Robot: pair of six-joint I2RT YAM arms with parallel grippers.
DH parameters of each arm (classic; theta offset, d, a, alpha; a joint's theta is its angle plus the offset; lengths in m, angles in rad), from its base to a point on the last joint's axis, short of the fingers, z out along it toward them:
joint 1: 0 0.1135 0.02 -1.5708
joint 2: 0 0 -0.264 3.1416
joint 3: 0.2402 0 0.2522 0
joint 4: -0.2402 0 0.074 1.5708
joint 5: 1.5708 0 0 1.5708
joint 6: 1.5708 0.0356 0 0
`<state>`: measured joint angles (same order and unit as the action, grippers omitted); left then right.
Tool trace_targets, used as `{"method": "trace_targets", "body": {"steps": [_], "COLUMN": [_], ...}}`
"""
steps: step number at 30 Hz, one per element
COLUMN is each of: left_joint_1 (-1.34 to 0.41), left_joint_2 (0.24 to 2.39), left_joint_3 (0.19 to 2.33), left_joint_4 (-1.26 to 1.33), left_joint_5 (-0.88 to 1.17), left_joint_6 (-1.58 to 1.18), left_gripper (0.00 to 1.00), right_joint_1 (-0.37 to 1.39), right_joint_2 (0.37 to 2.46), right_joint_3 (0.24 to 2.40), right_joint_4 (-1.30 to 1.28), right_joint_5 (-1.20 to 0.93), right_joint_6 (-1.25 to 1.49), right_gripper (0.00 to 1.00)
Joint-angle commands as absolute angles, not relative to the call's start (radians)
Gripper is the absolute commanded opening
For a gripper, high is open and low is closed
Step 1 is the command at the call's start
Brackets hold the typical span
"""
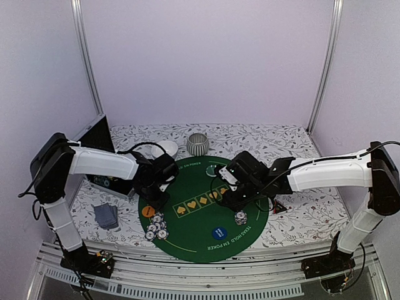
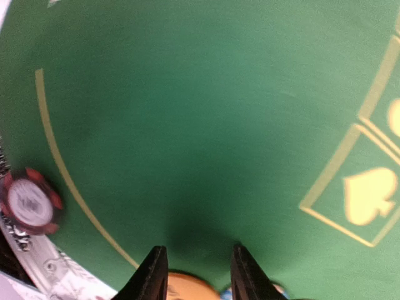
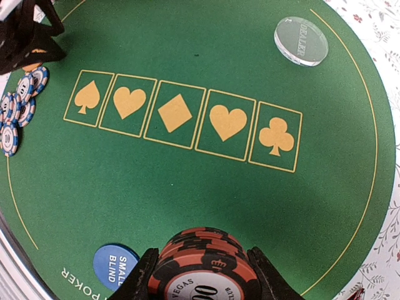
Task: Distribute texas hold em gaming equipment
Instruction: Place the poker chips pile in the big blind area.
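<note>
My right gripper (image 3: 203, 251) is shut on a stack of red-black poker chips (image 3: 206, 275), held well above the round green mat (image 3: 187, 187) near the blue "small blind" disc (image 3: 115, 265). In the top view that stack (image 1: 240, 217) sits at the mat's right front. My left gripper (image 2: 197, 250) hovers just above the mat with its fingers apart and nothing between the tips. The orange disc (image 2: 190, 289) lies just behind them, on the mat's left edge (image 1: 147, 211). Loose chips (image 1: 156, 228) lie in front of it. A pale dealer disc (image 3: 300, 40) rests at the mat's far side.
Grey-blue cards (image 1: 106, 215) are piled on the flowered cloth left of the mat. A white bowl (image 1: 165, 149) and a striped grey bowl (image 1: 197, 144) stand behind the mat. A dark box (image 1: 94, 134) leans at the back left. One red-black chip (image 2: 30, 201) lies at the mat's rim.
</note>
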<state>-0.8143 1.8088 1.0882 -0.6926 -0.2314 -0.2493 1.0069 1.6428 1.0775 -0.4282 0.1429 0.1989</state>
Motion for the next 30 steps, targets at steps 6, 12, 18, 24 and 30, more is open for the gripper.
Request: {"method": "trace_targets", "body": {"steps": [6, 12, 18, 24, 30], "left_joint_1": [-0.748, -0.746, -0.661, -0.574, -0.556], "left_joint_2": [1.692, 1.558, 1.468, 1.407, 1.399], "left_joint_3": [1.072, 1.048, 0.997, 0.950, 0.954], "left_joint_4": [-0.655, -0.638, -0.652, -0.652, -0.662], "left_joint_5": [-0.145, -0.041, -0.046, -0.031, -0.034], "left_joint_6": [-0.214, -0.214, -0.235, -0.237, -0.218], "left_gripper": [0.54, 0.56, 0.59, 0.60, 0.60], "right_joint_1": [1.072, 1.173, 1.229, 1.248, 1.282], "right_joint_2": [1.665, 1.819, 1.998, 2.148, 2.260], "right_joint_3": [1.137, 1.300, 1.458, 1.622, 1.758], "right_joint_4": [-0.446, -0.459, -0.459, -0.511, -0.610], "right_joint_5": [0.151, 0.119, 0.060, 0.056, 0.086], "right_joint_6": [0.209, 0.186, 0.180, 0.161, 0.127], "right_gripper": [0.15, 0.15, 0.14, 0.14, 0.14]}}
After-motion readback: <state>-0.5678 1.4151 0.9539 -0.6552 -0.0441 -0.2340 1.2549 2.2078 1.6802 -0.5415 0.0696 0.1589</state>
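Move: Roughly 28 cm to the left of the right hand, 2 cm back and 9 cm below it, the big blind marker shows where the held red chip pile is going. The blue chips lie about 25 cm left and 8 cm back, the small blind marker some 11 cm back and 3 cm left. From the low, empty left hand, the big blind marker is about 4 cm left, 3 cm back and 2 cm below; a loose red chip lies some 11 cm ahead and 8 cm left. Sweeping left across the mat towards the big blind area, the right hand carries its still-pinched red chip pile about 17 cm, drawing back some 6 cm and sinking about 5 cm later on, turning counter-clockwise nearly 20 degrees. The left hand clears the way, opening its fingers wider and rising about 8 cm, then moving left towards the case. ##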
